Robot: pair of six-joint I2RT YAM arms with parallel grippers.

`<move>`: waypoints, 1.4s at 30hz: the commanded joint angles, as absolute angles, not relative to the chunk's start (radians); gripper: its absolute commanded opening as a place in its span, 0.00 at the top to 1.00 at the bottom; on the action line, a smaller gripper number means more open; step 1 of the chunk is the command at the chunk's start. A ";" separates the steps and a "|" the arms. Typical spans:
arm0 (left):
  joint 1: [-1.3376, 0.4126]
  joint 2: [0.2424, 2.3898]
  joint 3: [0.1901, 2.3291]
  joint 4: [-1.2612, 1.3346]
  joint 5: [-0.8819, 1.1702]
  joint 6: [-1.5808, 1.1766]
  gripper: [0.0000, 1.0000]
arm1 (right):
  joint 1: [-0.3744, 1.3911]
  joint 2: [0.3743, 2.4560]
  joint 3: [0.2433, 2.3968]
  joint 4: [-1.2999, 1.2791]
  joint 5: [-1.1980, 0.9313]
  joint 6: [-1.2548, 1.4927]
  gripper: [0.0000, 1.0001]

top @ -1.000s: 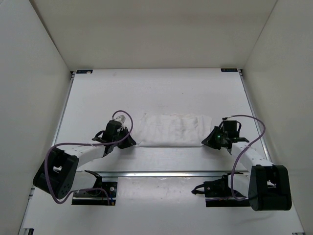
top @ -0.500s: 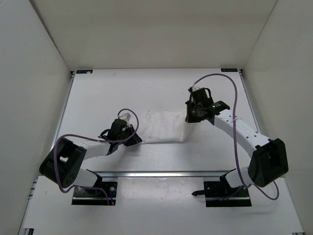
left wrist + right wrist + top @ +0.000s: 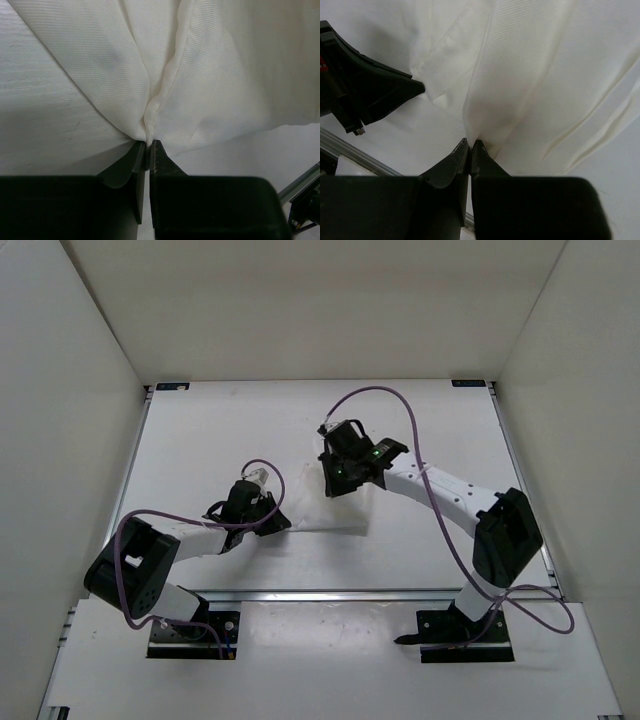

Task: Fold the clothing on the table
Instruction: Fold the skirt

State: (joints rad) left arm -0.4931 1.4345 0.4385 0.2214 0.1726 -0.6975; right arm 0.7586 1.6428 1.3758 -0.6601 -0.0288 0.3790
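Observation:
The clothing (image 3: 338, 518) is a white ribbed cloth lying bunched at the middle of the table (image 3: 200, 430). My left gripper (image 3: 280, 525) is low at the cloth's left edge, shut on a pinched fold of it (image 3: 148, 144); the fabric (image 3: 200, 75) fans out beyond the tips. My right gripper (image 3: 334, 487) hangs over the cloth's far side, shut on another fold (image 3: 470, 142), and the cloth (image 3: 545, 75) drapes away from it. The left gripper (image 3: 370, 95) also shows in the right wrist view, close by.
A silver rail (image 3: 330, 595) runs across the table near the arm bases. Off-white walls stand on the left, the right and the far side. Purple cables loop off both arms. Small black brackets (image 3: 172, 386) mark the far corners.
My right gripper has swung from the cloth's right end leftward and farther away, carrying that end over the rest. The cloth now looks about half as long. The left gripper has barely moved.

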 commanded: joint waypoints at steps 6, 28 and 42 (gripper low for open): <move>-0.483 1.411 0.437 0.235 0.169 -0.704 1.00 | 0.831 1.765 1.427 -0.542 -0.129 0.425 1.00; -0.445 1.367 0.408 0.230 0.215 -0.698 0.90 | 0.884 2.002 1.513 -0.431 -0.339 0.394 0.92; -0.374 1.056 0.357 0.074 0.219 -0.744 0.48 | 0.746 1.625 1.353 -0.286 -0.477 0.383 0.51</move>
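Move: The right gripper holds the lifted right end of the skirt. The front-left corner, where it should go, lies about 10 cm to its left, 3 cm back and 14 cm down. The fold at the right side runs some 8 cm to its right, level ahead and 14 cm below. The left gripper still pinches that front-left corner at its own fingertips; the far-left corner is about 14 cm straight ahead of it. Keep the left corner pinched in place with the left gripper while the right carries its end of the skirt left about 11 cm, slightly back and down some 8 cm, turning counter-clockwise, to lay it over that corner. Then open both grippers, let go of the cloth and lift away, the right about 6 cm, the left some 4 cm and a little left. ##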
